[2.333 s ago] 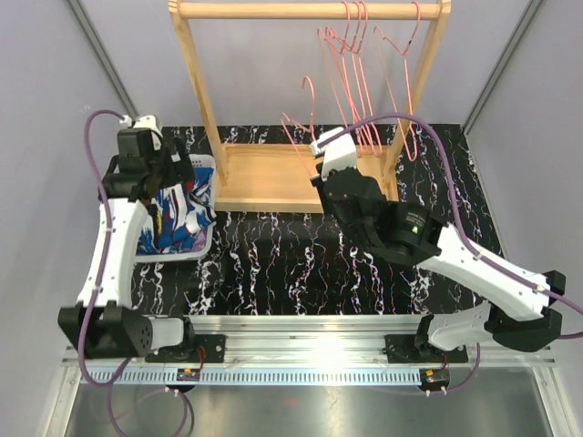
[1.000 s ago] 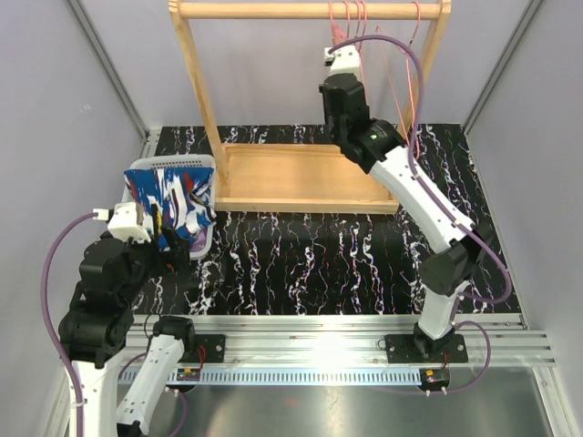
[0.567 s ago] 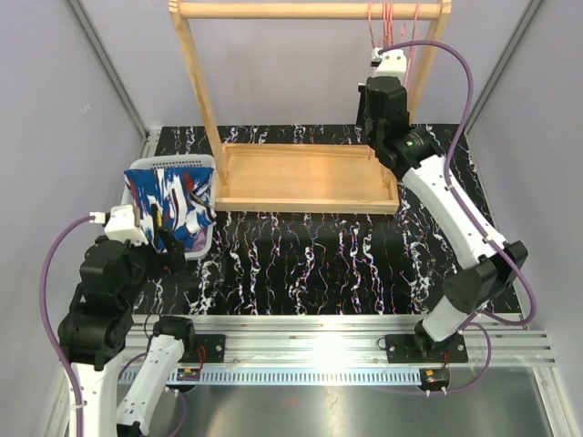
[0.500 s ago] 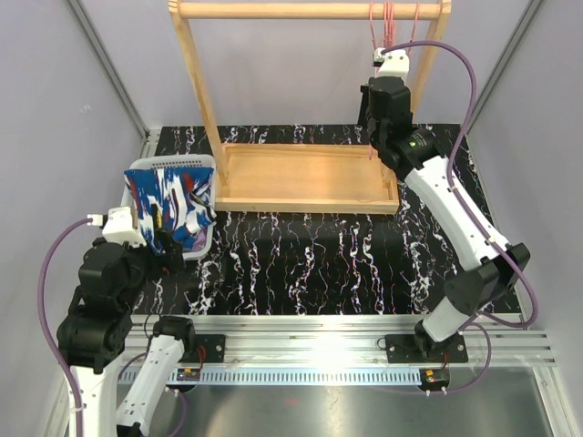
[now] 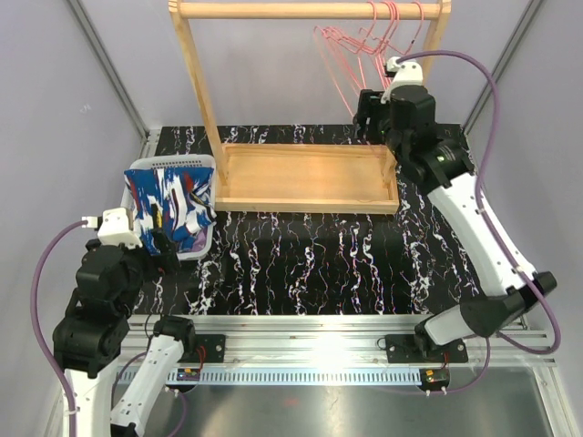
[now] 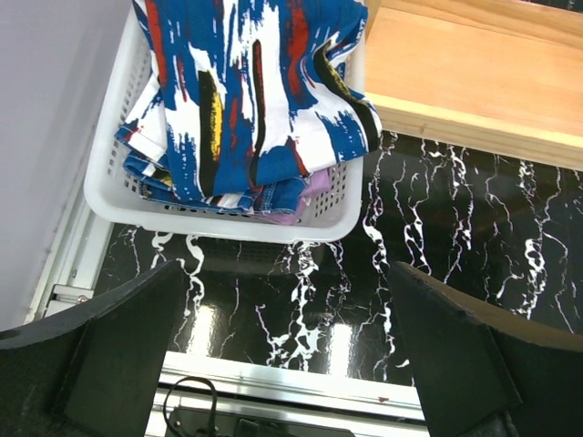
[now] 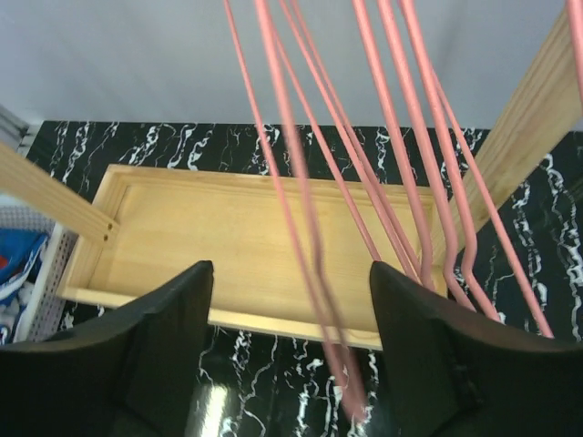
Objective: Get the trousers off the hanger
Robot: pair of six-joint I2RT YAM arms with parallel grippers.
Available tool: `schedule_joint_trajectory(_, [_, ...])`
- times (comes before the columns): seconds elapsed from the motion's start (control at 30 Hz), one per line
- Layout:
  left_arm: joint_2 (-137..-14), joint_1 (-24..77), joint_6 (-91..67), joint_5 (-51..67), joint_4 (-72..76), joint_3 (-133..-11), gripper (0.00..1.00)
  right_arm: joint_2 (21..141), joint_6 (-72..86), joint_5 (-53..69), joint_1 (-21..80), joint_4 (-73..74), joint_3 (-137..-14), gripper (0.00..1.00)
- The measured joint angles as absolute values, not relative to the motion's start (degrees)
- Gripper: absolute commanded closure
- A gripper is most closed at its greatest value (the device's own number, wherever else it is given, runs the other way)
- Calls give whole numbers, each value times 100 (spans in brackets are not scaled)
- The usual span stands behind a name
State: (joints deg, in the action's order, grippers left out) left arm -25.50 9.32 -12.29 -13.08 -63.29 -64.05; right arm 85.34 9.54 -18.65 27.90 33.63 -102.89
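Observation:
The dark blue splashed trousers (image 5: 171,205) lie heaped in a white basket (image 5: 202,244) at the left. In the left wrist view a bit of the lilac trousers (image 6: 308,193) peeks out under the blue trousers (image 6: 246,91). Bare pink wire hangers (image 5: 364,45) hang at the right end of the wooden rail. My right gripper (image 5: 364,105) is open just below them. One blurred hanger (image 7: 314,291) swings loose between its fingers, the others (image 7: 410,182) hang to the right. My left gripper (image 6: 287,355) is open and holds nothing, above the table in front of the basket (image 6: 228,223).
The wooden rack has a top rail (image 5: 273,10), two posts and a shallow base tray (image 5: 305,177) on the black marbled table. The right post (image 7: 537,118) stands close beside my right gripper. An aluminium rail (image 5: 310,328) runs along the near edge. Grey walls enclose both sides.
My right gripper has opened and let go of the hanger, which now swings on the rail; that arm moved right and farther out. The left arm pulled slightly nearer.

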Motion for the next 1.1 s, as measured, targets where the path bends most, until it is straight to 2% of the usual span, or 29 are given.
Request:
schedule_joint_trajectory(0.07, [-2550, 1004, -1229, -1466, -6322, -6405, 1, 8276, 915, -1708, 2788, 3492, -10289, 9])
schedule_joint_trajectory(0.2, [-2550, 1096, -1234, -1726, -6311, -6405, 1, 7725, 836, -1391, 2781, 3782, -10309, 1])
schedule_joint_trajectory(0.47, [-2477, 1129, -1208, -2220, -6235, -6490, 1, 6744, 735, -1208, 2779, 4412, -10097, 1])
schedule_joint_trajectory(0.83, [-1837, 1332, -954, -2714, -6001, -6405, 1, 5013, 1048, -2003, 2775, 6073, -9485, 0])
schedule_joint_trajectory(1.1, [-1402, 1549, -856, -2902, -5981, -6222, 1, 4180, 1133, -2545, 2773, 6628, -8803, 1])
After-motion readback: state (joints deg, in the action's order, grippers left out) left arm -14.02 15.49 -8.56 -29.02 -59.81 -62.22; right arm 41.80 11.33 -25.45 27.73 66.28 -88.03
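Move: The pink hangers bunched towards the right end of the rail are what the right hand is leaving: their middle is about 5 cm ahead of it, roughly in line sideways and some 9 cm higher. The rack's right post stands about 10 cm ahead and 10 cm to the right. From the left hand, the hangers are some 30 cm ahead, 41 cm right and 20 cm up, and the blue trousers in the basket about 22 cm ahead, 4 cm left and 22 cm below. The right hand backs away from the hangers and the rack, its part-open fingers spreading fully, and travels about 24 cm back and 15 cm to the right, first rising some 6 cm and then sinking about 7 cm, to hover over the bare front right of the table. The empty, open left hand eases about 4 cm left, then also 3 cm back and a little up, away from the basket, its fingers tipping up by some 15 degrees. ##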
